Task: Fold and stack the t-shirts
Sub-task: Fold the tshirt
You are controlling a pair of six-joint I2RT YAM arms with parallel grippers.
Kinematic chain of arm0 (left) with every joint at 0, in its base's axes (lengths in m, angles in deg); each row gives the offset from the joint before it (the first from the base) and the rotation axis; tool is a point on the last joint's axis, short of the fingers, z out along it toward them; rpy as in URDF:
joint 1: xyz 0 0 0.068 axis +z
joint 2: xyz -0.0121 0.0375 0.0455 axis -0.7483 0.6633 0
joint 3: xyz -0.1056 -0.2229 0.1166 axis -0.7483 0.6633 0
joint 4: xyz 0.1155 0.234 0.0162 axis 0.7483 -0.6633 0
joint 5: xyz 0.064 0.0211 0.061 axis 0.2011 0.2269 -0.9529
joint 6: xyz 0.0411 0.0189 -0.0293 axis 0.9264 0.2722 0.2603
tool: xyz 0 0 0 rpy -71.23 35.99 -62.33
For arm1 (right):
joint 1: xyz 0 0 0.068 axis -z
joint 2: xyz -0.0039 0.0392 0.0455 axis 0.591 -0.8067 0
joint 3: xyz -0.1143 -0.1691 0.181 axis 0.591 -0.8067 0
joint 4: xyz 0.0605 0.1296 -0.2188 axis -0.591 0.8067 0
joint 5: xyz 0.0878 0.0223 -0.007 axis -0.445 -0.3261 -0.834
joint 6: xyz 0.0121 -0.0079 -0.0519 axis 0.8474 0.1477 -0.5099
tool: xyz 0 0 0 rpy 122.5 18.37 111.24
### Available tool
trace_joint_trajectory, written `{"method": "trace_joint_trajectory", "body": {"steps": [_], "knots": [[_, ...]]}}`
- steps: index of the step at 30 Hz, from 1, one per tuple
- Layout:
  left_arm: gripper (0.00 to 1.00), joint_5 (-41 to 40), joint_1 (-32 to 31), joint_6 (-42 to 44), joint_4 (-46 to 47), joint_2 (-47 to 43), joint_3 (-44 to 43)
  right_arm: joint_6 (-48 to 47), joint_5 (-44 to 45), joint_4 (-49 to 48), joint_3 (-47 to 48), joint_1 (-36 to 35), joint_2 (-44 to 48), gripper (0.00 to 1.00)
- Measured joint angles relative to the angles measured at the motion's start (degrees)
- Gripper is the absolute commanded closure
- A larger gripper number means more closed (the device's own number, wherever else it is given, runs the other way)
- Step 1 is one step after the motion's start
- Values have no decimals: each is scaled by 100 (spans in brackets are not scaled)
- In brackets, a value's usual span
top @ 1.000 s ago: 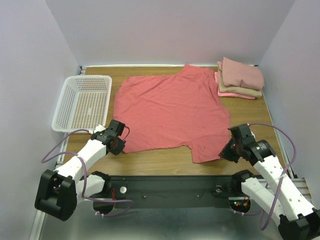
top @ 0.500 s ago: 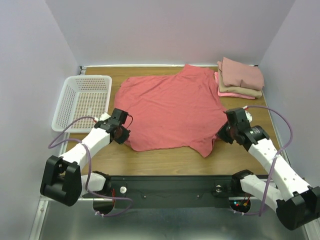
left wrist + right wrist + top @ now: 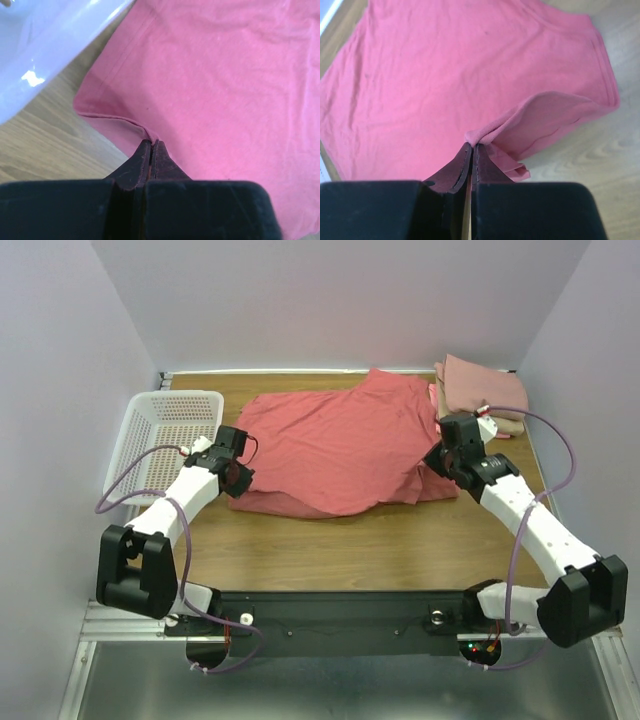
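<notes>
A large coral-red t-shirt (image 3: 340,445) lies spread on the wooden table, its near edge lifted and folded back over itself. My left gripper (image 3: 236,478) is shut on the shirt's near-left hem (image 3: 145,131). On the other side my right gripper (image 3: 437,462) pinches a bunched fold of the same shirt (image 3: 485,134) at its near-right edge. Three folded t-shirts (image 3: 480,395) sit stacked at the back right corner, dusty-pink on top, tan under it, bright pink at the bottom.
A white plastic mesh basket (image 3: 165,445) stands at the left edge of the table, close to my left arm. Bare wood (image 3: 350,550) stretches along the near side. Pale walls close in on three sides.
Both grippers have carried the shirt's near edge away from me, toward the back, so the bottom part now lies folded over the shirt. The right arm moved farther, close to the folded stack.
</notes>
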Motion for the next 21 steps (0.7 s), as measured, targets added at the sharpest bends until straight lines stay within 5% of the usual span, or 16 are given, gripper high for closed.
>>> {"method": "trace_joint_trajectory", "body": {"steps": [21], "knots": [[100, -664, 286, -177, 59, 914, -796, -323, 376, -839, 979, 267, -1862, 100]]}}
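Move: Both grippers already pinch the t-shirt's near edge, lifted. The middle of the t-shirt, over which that edge is being folded, lies about 15 cm ahead and 27 cm to the right of the left hand, some 8 cm below it. The white basket stands about 20 cm to that hand's left and 10 cm ahead. From the right hand, the t-shirt's middle is about 12 cm ahead, 25 cm left and 11 cm down; the folded stack is some 20 cm ahead and 12 cm right. Carry the held edge forward over the t-shirt's body with both grippers kept shut on the cloth: the right one about 8 cm ahead, rising barely at first and then sinking some 2 cm. Bring the left gripper nearly 5 cm forward and 3 cm left, towards the basket's rim, at an almost level height, slowing at the end and turning slightly counter-clockwise. ##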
